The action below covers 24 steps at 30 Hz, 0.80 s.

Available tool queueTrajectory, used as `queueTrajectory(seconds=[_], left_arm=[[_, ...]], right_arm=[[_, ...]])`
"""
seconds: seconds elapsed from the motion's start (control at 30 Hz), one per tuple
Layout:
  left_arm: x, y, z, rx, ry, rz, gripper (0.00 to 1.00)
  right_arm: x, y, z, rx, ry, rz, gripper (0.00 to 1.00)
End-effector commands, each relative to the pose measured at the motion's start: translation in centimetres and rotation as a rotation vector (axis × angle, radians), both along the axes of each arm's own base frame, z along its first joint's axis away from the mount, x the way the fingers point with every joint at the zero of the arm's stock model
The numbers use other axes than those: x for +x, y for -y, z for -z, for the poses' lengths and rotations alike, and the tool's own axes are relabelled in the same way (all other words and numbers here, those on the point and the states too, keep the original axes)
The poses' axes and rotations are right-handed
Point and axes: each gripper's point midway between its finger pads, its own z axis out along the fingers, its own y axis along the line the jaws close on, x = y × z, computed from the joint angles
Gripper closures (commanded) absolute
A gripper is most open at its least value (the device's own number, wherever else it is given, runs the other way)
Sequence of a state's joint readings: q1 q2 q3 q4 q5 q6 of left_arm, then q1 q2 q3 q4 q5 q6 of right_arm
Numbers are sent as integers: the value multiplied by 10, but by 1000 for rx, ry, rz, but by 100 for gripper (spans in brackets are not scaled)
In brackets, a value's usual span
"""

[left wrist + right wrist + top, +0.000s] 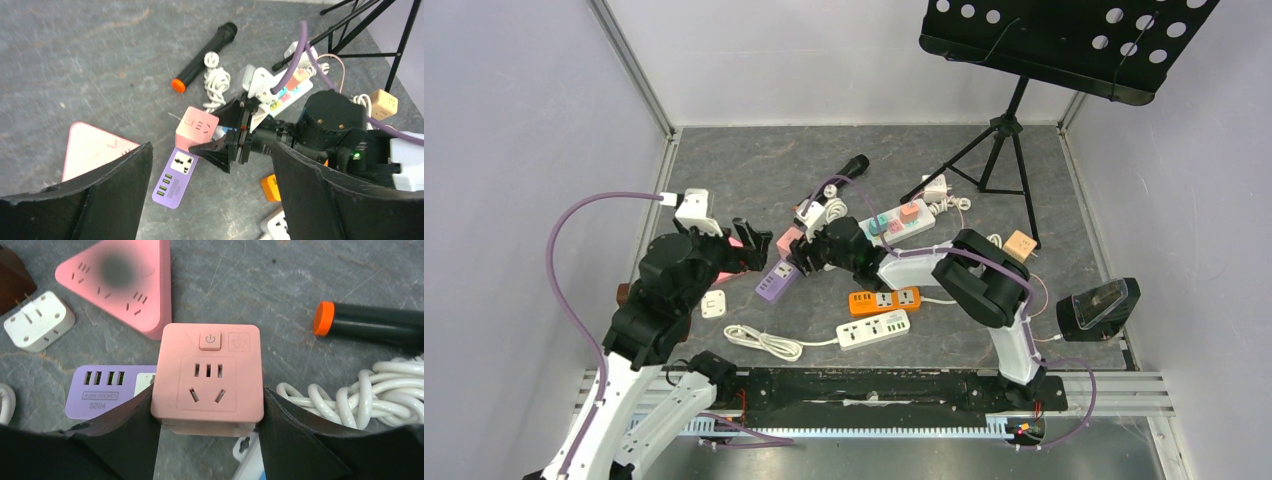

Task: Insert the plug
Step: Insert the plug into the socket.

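The plug is a pink cube adapter (207, 377) with a socket face and a power button on top; its prongs are hidden underneath. My right gripper (207, 410) is shut on its two sides. The cube (788, 240) hangs just above the white socket end of a purple USB power strip (107, 390), and also shows in the left wrist view (196, 128) over the strip (175, 177). My left gripper (210, 165) is open and empty, raised a little to the left of the cube (759, 245).
A pink triangular socket (122, 282) and a white pronged adapter (37, 320) lie left of the strip. A black microphone (370, 322) and coiled white cable (365, 395) lie on the right. Orange (884, 299) and white (874, 330) strips lie nearer; a music stand (1014, 130) stands behind.
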<state>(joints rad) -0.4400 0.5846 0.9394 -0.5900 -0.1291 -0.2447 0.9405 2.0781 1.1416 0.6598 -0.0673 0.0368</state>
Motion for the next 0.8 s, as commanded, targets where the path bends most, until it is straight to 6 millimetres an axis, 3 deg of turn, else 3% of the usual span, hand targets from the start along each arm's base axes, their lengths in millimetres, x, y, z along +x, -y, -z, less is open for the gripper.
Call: queueTrajectory(seconds=[0.0, 0.13, 0.2, 0.27, 0.4, 0.53, 0.63, 0.77], left_arm=[[3, 13, 38, -145, -168, -43, 10], [0, 24, 86, -191, -328, -56, 17], [-1, 22, 107, -192, -375, -88, 19], [-1, 14, 124, -185, -400, -149, 19], [-1, -1, 141, -177, -405, -242, 20], [-1, -8, 151, -184, -410, -292, 21], [-4, -6, 165, -204, -452, -307, 25], [-8, -8, 186, -247, -501, -362, 30]], right_arm=[[-46, 39, 55, -255, -197, -78, 100], [-60, 39, 52, -292, -191, -195, 100], [-62, 38, 52, -295, -191, -211, 95], [-59, 37, 46, -286, -191, -199, 83], [-46, 30, 11, -234, -162, -155, 43], [-32, 22, -24, -255, -133, -149, 21], [-32, 24, -29, -316, -152, -170, 11], [-28, 20, -31, -352, -161, -175, 7]])
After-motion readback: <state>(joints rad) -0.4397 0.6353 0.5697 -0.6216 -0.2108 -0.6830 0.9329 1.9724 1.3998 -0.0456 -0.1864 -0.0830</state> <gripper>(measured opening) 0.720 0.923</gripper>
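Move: For the left hand the purple power strip lies about 7 cm ahead, 1 cm to the left and some 27 cm below; the pink triangular socket is 10 cm ahead and 9 cm left, the white adapter 2 cm ahead and 15 cm left. The right hand grips the pink cube plug over the strip's far end: the strip's middle is about 5 cm back, 3 cm left and 5 cm lower, the triangular socket 2 cm back and 11 cm left. Straight down plunges the left hand, about 17 cm towards the purple strip, tipping some 30 degrees nose-down with its fingers narrowing partly. Meanwhile the right hand keeps its hold on the pink plug and draws it back and to the right, roughly 3.5 cm, rocking its wrist; then it opens, lets go and lifts about 2 cm. ##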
